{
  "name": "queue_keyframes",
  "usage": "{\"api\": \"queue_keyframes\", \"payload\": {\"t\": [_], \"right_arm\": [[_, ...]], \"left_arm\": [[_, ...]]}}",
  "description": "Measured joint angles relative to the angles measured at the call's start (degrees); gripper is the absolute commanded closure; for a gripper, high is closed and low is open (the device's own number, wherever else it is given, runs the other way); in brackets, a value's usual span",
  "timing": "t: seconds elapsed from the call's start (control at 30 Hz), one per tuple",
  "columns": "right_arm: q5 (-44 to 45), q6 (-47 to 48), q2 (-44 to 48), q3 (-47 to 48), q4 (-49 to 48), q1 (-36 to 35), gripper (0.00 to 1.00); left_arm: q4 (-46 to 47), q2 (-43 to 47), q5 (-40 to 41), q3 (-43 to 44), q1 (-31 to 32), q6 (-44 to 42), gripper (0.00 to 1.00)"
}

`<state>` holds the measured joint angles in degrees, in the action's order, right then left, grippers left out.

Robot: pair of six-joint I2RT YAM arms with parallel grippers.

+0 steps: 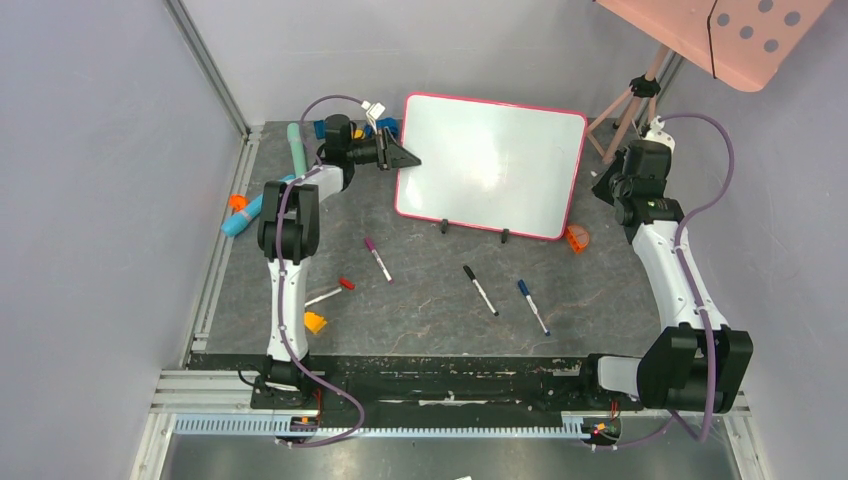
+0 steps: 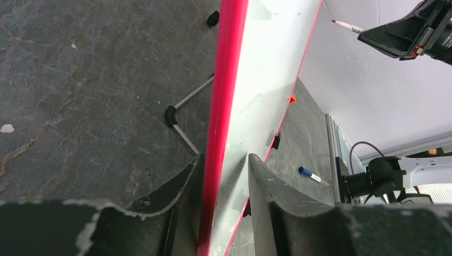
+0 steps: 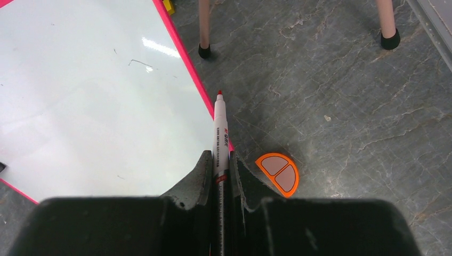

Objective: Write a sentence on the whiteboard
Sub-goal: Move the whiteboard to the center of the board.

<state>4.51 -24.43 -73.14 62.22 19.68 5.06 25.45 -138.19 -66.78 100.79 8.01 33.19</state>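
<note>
The whiteboard (image 1: pixel 490 165) stands tilted on two black feet at the back of the table, white with a red-pink frame. The sentence is out of view: the board's face (image 3: pixel 80 96) shows only faint smudges. My left gripper (image 1: pixel 405 158) straddles the board's left edge (image 2: pixel 226 80), one finger behind the frame and one in front (image 2: pixel 225 157); I cannot see whether they press on it. My right gripper (image 1: pixel 608 185) hangs off the board's right edge, shut (image 3: pixel 220 153) on a red-tipped marker (image 3: pixel 219 122) that points past the frame's edge.
Purple (image 1: pixel 377 258), black (image 1: pixel 480 290) and blue (image 1: pixel 532 306) markers lie in front of the board. A red cap (image 1: pixel 346 284) lies at the left and an orange half-round piece (image 3: pixel 277 173) by the board's right foot. A tripod (image 1: pixel 630 110) stands at the back right, tubes (image 1: pixel 250 213) at the left.
</note>
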Motion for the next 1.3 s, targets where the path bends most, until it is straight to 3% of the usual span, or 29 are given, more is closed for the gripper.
{"api": "queue_keyframes", "payload": {"t": [0.23, 0.57, 0.77, 1.0, 1.3], "right_arm": [[-1.09, 0.00, 0.02, 0.00, -0.57, 0.00, 1.00], [-1.70, 0.02, 1.16, -0.22, -0.83, 0.00, 1.00], [-2.19, 0.00, 1.86, -0.98, -1.27, 0.00, 1.00], [-2.99, -0.76, 1.95, -2.12, -1.88, 0.00, 1.00], [-3.02, -1.14, -2.56, -0.74, -1.64, -0.02, 1.00]], "left_arm": [[1.51, 0.02, -4.26, -1.27, -0.26, 0.90, 0.86], [5.22, 1.25, -8.83, -5.70, -0.44, 1.81, 0.89], [5.88, 5.68, -8.39, -12.22, -0.57, 0.57, 0.98], [5.92, 10.29, -8.17, -19.69, -2.14, -1.46, 0.98], [3.06, 13.57, -9.03, -21.59, -3.74, -3.30, 0.98]]}}
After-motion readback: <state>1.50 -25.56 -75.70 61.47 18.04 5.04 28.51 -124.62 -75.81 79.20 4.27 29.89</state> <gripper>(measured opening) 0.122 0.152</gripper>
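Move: Between the left hand's half-closed fingers stands the whiteboard's left edge; the board's middle lies about 18 cm to the right, level with the hand fore and aft and at about its height. The blue toy car sits roughly 15 cm farther out and 6 cm left, the purple marker about 18 cm back and 6 cm left, both some 12 cm below. From the right hand, the board's middle is about 13 cm ahead, 20 cm left and 10 cm lower. Closing on the whiteboard's left edge, the left hand pinches it and draws it straight back towards the robot, then back and to the left, about 8 cm back and 4 cm left in all, rising slightly at the end. The grip holds throughout the pull, while the wrist turns a little clockwise, then eases partly back. ##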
